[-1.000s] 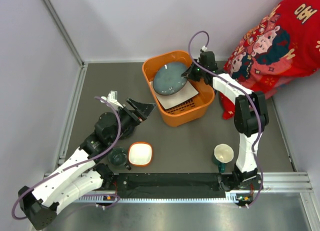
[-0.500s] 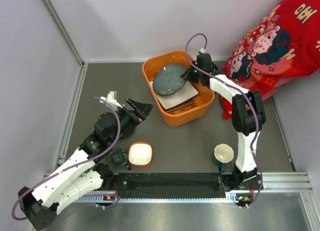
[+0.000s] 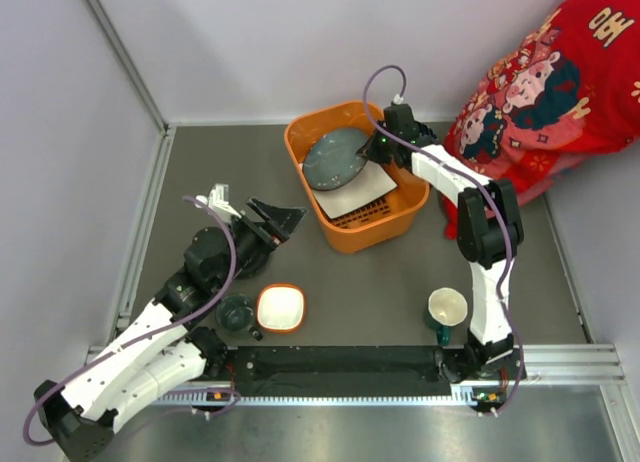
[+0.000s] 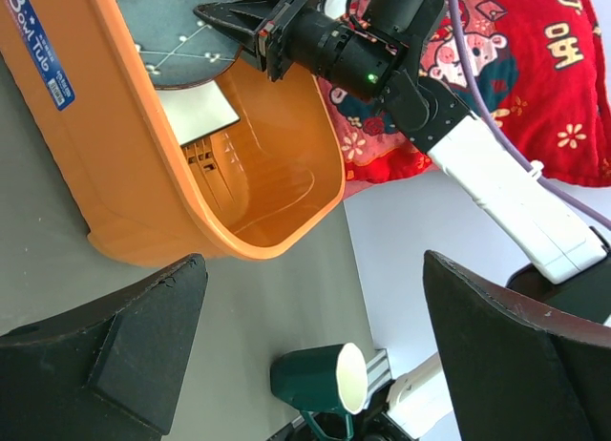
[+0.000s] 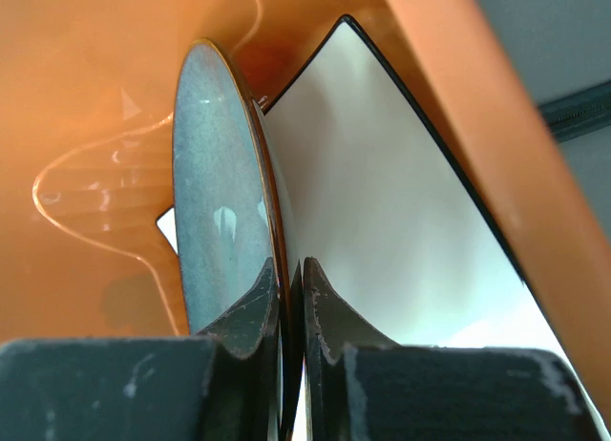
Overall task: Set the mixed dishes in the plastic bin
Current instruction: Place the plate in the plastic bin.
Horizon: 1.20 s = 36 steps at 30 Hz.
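The orange plastic bin [image 3: 375,225] stands at the back centre. In it the white square plate [image 3: 362,190] lies flat and the round blue-grey plate [image 3: 331,160] tilts above it. My right gripper [image 3: 373,148] is shut on that round plate's right rim. The right wrist view shows the round plate [image 5: 215,202] edge-on between the shut fingers of my right gripper [image 5: 289,265], beside the white plate [image 5: 382,212]. My left gripper [image 3: 272,220] hangs open left of the bin. The orange bowl [image 3: 280,308], the dark teal cup [image 3: 236,312] and the mug [image 3: 447,307], cream inside, stand on the table near the front.
A red patterned cloth [image 3: 540,92] fills the back right corner, close to the bin. In the left wrist view the bin [image 4: 143,174] is at upper left and the mug [image 4: 315,376], dark green outside, sits beyond my left gripper [image 4: 310,269]. Grey walls border the left and back.
My right gripper has carried the round plate a little to the left, deeper over the bin. The left arm has barely shifted.
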{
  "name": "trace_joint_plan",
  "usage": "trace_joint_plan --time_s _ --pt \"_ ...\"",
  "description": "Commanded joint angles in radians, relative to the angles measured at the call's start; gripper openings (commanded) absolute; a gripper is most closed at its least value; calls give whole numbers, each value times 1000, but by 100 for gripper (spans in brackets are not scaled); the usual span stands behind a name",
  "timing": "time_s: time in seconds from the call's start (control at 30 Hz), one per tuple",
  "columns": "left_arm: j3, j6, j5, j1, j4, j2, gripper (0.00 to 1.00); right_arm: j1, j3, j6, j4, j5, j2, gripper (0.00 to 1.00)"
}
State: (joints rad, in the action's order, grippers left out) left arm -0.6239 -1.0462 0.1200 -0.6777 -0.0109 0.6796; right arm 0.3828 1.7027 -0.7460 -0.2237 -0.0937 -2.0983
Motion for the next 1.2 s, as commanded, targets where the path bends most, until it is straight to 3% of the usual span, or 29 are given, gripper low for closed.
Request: trace_joint_plan --time_s 0.0,0.13,0.37,0.57,0.73,0.9,1.17 --pt "16 -3 0 7 15 -44 99 30 89 -26 29 60 -11 0" --pt "32 -9 3 10 -14 -63 99 28 68 -32 32 65 -12 0" --pt "44 -14 0 12 -9 -74 99 28 57 -38 30 64 -19 15" --pt "50 -17 0 13 -9 -80 99 30 54 -42 21 62 -23 32" --pt "55 -23 0 15 -9 -86 99 28 61 -47 18 49 -40 56" --pt "67 -29 0 15 -9 -98 99 30 69 -47 12 41 -60 68" --pt "72 -35 -5 15 -3 -100 99 30 98 -24 -58 91 -89 73"
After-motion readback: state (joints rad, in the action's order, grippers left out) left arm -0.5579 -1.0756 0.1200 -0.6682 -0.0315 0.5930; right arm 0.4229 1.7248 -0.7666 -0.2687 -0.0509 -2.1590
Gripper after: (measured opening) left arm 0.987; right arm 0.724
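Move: The right gripper already has the plate inside the plastic bin, pinched by its right rim; the plate's middle is about 7 cm left of the hand and 4 cm lower. The white board it is going onto lies about 4 cm left, 2 cm back and 9 cm below; the bin's middle is roughly 4 cm back and 1 cm left, 6 cm down. From the idle left hand, that board is some 27 cm ahead, 9 cm right and 24 cm down. Hold the right gripper nearly still over the board, then open its fingers to roughly three quarters to let go of the plate's rim. As they spread, sink about 3 cm further into the bin, easing 1 to 2 cm left and slightly back, with the wrist almost unturned, so that the fingers end spread either side of the rim. ##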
